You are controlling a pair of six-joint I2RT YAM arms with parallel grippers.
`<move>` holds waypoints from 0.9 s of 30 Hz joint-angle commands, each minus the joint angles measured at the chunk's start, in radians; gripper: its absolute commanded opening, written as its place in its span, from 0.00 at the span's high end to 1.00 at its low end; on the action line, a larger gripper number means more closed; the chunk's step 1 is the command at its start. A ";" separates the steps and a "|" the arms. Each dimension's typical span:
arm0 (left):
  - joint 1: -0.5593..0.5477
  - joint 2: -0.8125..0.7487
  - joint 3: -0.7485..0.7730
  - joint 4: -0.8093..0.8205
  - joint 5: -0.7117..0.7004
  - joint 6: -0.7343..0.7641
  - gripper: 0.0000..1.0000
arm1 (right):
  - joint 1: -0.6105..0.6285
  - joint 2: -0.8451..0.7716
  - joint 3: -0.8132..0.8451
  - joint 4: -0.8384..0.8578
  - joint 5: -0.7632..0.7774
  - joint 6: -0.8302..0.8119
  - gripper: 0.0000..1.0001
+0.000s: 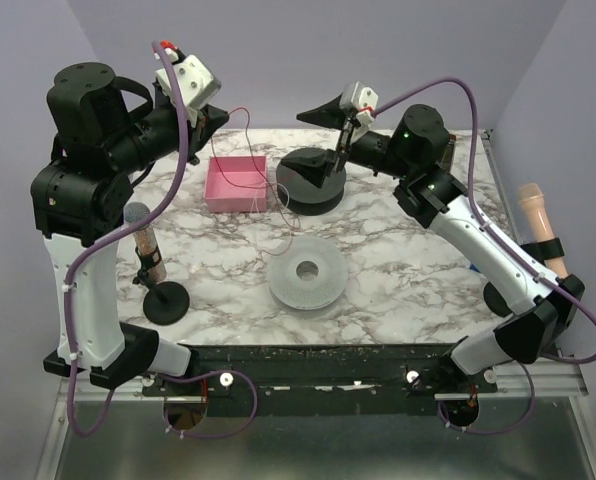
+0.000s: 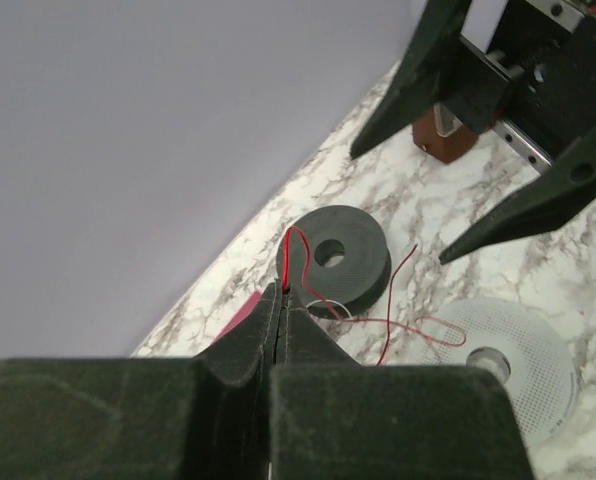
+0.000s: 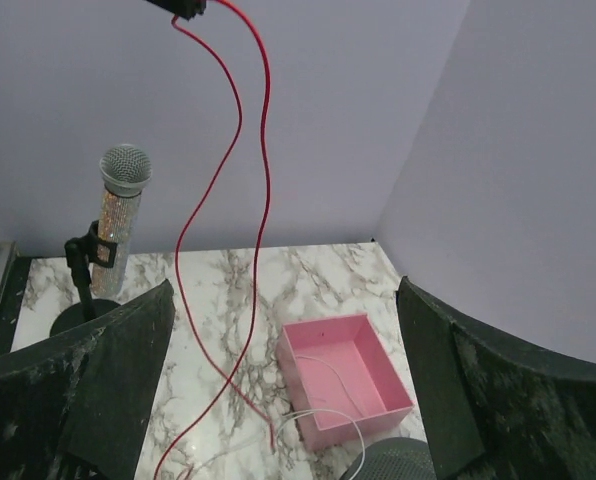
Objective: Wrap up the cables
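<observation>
My left gripper [image 2: 283, 292] is shut on the thin red cable [image 2: 378, 325] partway along and holds it up above the table's back left. From there the cable [image 1: 261, 150] hangs in two long strands. A black spool [image 1: 311, 182] lies flat at the back centre, also seen as the black spool [image 2: 333, 255]. Above that spool my right gripper [image 1: 316, 140] stands wide open, holding nothing. Seen from its wrist, the right gripper [image 3: 286, 300] has the hanging cable between its fingers.
A pink box [image 1: 236, 185] left of the black spool holds a thin white wire [image 3: 328, 380] that trails out onto the table. A pale grey spool [image 1: 306, 272] lies mid-table. A microphone on a stand [image 1: 146, 245] is at the left, and another microphone [image 1: 543, 225] at the right edge.
</observation>
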 commanded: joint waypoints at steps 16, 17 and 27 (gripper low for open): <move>-0.099 -0.006 -0.075 -0.121 0.100 0.083 1.00 | 0.085 0.205 0.219 0.016 0.117 0.231 0.75; -0.100 -0.006 -0.077 -0.122 0.090 0.084 1.00 | 0.087 0.190 0.205 0.011 0.133 0.219 0.88; -0.096 -0.001 -0.316 -0.043 0.135 0.146 0.36 | 0.084 0.060 0.317 -0.303 0.263 0.019 0.99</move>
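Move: The stretch of red cable the right hand goes for bends over some 7 cm to that hand's left, about 3 cm farther out and 4 cm higher. Counted from the right hand and over 40 cm down, the dark spool lies about 26 cm ahead and 5 right, the pink box 24 ahead and 15 left, the pale disc 3 back and 5 right. For the left hand, which holds the cable, the open right gripper is about 12 cm right, 4 ahead and 9 lower. Leftward about 6 cm goes the open right hand, tipping down some 10 degrees, and pinches the red cable close beside the left fingers, then draws back about 3 cm to the right with the cable held. The left hand brings the cable right and down towards the right gripper, pauses, then opens to about half and sinks on, some 9 cm lower in all. ##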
